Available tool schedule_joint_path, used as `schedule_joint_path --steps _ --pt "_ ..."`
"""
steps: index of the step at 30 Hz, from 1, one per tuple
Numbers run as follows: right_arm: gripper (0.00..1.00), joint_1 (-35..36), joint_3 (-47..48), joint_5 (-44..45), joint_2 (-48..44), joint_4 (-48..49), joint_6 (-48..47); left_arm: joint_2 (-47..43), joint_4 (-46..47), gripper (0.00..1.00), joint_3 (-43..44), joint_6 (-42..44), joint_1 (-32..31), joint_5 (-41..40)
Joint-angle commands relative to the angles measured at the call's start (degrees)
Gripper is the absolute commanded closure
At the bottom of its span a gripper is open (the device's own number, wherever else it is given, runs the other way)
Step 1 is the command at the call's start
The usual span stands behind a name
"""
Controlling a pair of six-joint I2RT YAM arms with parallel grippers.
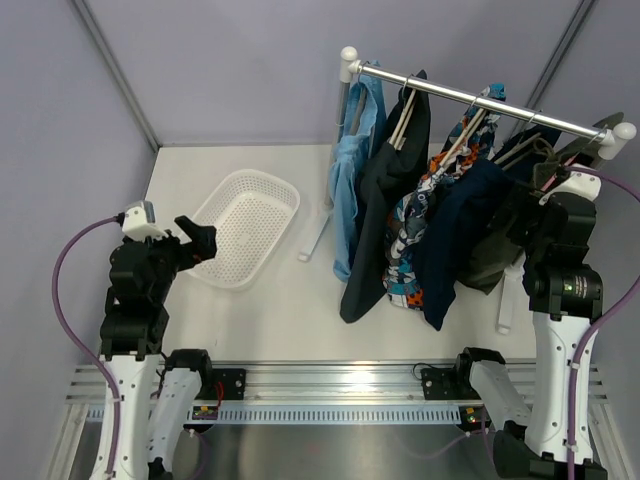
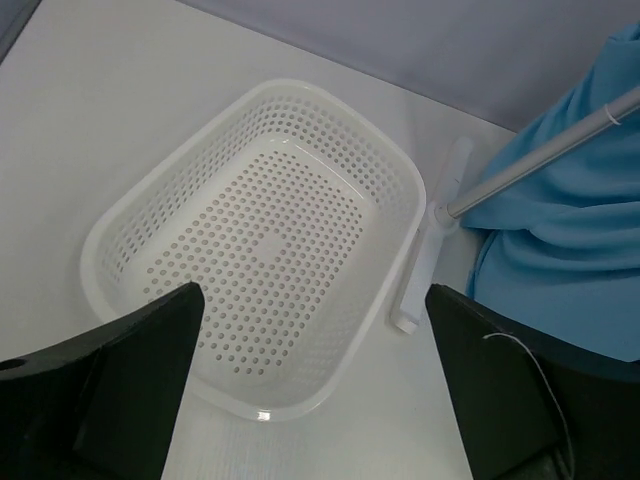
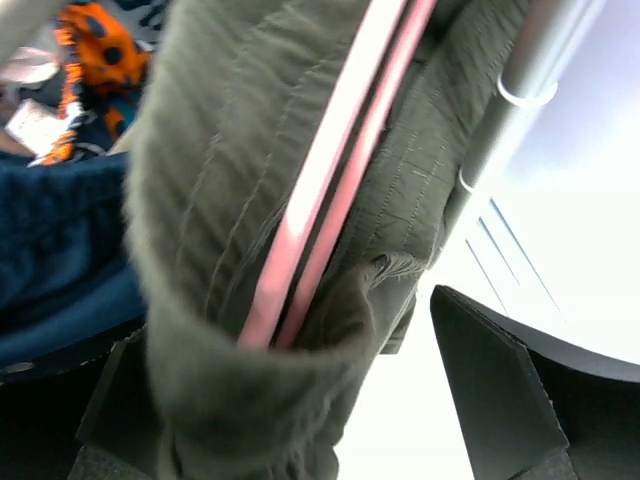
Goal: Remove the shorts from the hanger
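Several garments hang on hangers from a metal rail [image 1: 480,100]. The light blue shorts [image 1: 352,180] are at its left end and fill the right edge of the left wrist view [image 2: 560,220]. Beside them hang larger dark shorts [image 1: 385,200], then a patterned garment, a navy one [image 1: 460,235] and an olive one [image 1: 505,255]. My right gripper [image 1: 530,215] is open at the rail's right end. In its wrist view the olive cloth [image 3: 260,180] on a pink hanger [image 3: 330,170] lies between the wide jaws of the right gripper [image 3: 285,335]. My left gripper [image 1: 200,240] is open and empty over the basket [image 2: 312,300].
A white perforated basket [image 1: 225,190] sits on the table left of the rack, also close below the left wrist [image 2: 130,220]. The rack's white foot [image 2: 425,260] stands between basket and blue shorts. Grey walls close in the back and sides.
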Motion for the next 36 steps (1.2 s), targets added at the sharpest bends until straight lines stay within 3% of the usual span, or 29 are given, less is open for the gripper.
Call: schedule_joint_path --steps 1,3,8,13,18,20,25,36 --pt "0.01 0.0 1.4 3.0 0.9 -0.6 2.0 3.5 1.8 0.01 3.1 -1.4 0.3 6.4" --pt "0.00 0.0 1.3 0.6 0.2 0.0 -0.2 4.8 2.4 0.01 4.7 -2.3 0.3 8.7" --pt "0.00 0.0 2.2 -22.0 -2.2 -3.5 -13.6 9.1 7.4 0.01 7.9 -7.0 0.3 17.5" --pt "0.00 0.0 5.4 -38.7 -1.5 -12.0 -27.7 14.5 12.2 0.01 14.2 -11.0 -5.4 19.2" --pt "0.00 0.0 5.9 -43.3 -1.7 -17.3 -32.5 25.9 11.6 0.01 25.9 -8.9 -19.1 10.5" --pt "0.00 0.0 5.4 -45.6 -2.6 -17.8 -32.7 29.8 11.2 0.07 32.9 -8.2 -22.6 9.3" --pt "0.01 0.0 3.2 -50.6 -4.4 -17.9 -31.7 42.3 11.7 0.11 45.6 -6.4 -26.6 7.4" --pt "0.00 0.0 1.9 -50.1 -8.3 -17.3 -29.0 66.3 8.1 0.27 73.8 -1.9 -34.5 1.7"
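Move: The light-blue garment at the rack's left end has its middle about 16 cm ahead of the left hand, 32 cm to its right and 3 cm above; the dark garment is 6 cm farther right and 5 cm nearer. The basket lies 17 cm ahead, 5 cm right, 25 cm below. From the right hand, the navy garment is 11 cm left, 2 ahead, 3 below; the olive one is directly ahead, 5 cm. Its open fingers straddling the olive garment at first, the right hand backs out leftward about 13 cm and back 7, turning some 55 degrees counter-clockwise to face the navy garment's front, its right finger ending against the olive cloth. The left hand sweeps right, up and forward, roughly 37 cm in all, past the basket to just short of the light-blue garment's hanger, yawing clockwise and closing partway. ##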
